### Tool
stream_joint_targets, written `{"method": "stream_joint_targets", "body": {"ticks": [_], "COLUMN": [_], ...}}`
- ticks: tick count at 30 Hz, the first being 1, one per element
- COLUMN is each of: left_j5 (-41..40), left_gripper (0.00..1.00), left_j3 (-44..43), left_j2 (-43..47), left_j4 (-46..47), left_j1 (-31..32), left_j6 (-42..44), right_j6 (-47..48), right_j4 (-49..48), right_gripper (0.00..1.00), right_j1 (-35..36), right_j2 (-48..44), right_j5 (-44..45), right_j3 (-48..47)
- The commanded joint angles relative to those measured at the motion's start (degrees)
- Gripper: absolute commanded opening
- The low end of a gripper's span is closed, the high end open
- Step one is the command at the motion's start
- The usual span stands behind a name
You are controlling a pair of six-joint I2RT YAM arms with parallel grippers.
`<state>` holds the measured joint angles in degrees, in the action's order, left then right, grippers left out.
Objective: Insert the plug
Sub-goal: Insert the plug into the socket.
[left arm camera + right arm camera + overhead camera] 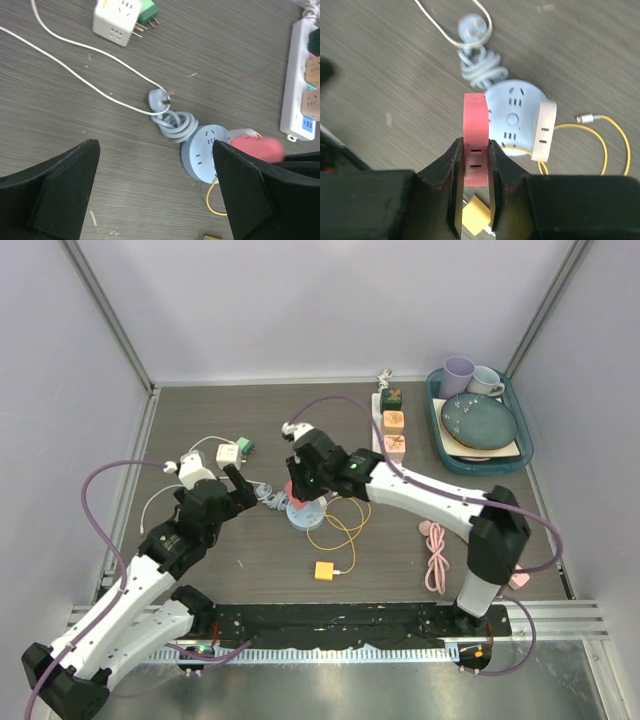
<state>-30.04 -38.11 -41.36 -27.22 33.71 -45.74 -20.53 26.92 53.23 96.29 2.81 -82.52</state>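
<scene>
My right gripper (475,155) is shut on a red plug (475,135), holding it edge-on just above the left side of a round blue socket (512,112). A white adapter (543,131) stands on the socket's right side. In the top view the red plug (297,496) hangs over the socket (305,515) at the table's middle. My left gripper (156,150) is open with nothing between its fingers, just left of the socket (202,152). The socket's own blue plug (161,98) and coiled cord lie beside it.
A white power strip (390,425) with several adapters lies at the back right, beside a teal tray (520,450) of dishes. A white cube adapter (227,452) and a green plug (245,446) sit at the back left. A yellow charger (324,570) and a pink cable (436,555) lie nearer.
</scene>
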Motion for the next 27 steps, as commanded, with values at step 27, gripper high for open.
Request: {"method": "stream_joint_targets", "body": {"ticks": [27], "left_j5": [-11.3], "left_gripper": [1.0], "left_j3": [-4.6], "left_j2": [15.6], "left_j4": [-7.9], "left_j1": [-6.1], "left_j6": [18.2], "right_j6": [6.6], "right_j4": [19.3], "right_gripper": [0.01], "right_j1": [8.9], "right_j2": [20.4], "right_j5": [19.1], "right_j3": [-20.4]}}
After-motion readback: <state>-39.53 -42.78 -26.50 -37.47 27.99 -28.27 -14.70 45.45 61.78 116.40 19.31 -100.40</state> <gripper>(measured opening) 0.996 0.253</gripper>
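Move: The pink plug is already in the right fingers. The round blue socket lies almost straight below this hand, about 12 cm down, 1 cm back and 1 cm to the right. The white adapter on it sits roughly 5 cm right and 1 cm ahead of the hand; the grey coiled cord is some 8 cm left and 3 cm ahead. From the empty left hand the socket is about 18 cm right, 1 cm ahead and 13 cm down. Lower the right gripper about 8 cm towards the blue socket, quickly at first, then in a slow creep, keeping the pink plug gripped and swinging the fingers some 25 degrees steeper, with only a small drift left. Meanwhile draw the empty, open left gripper away to the left and up, easing back a little, to clear the socket. ##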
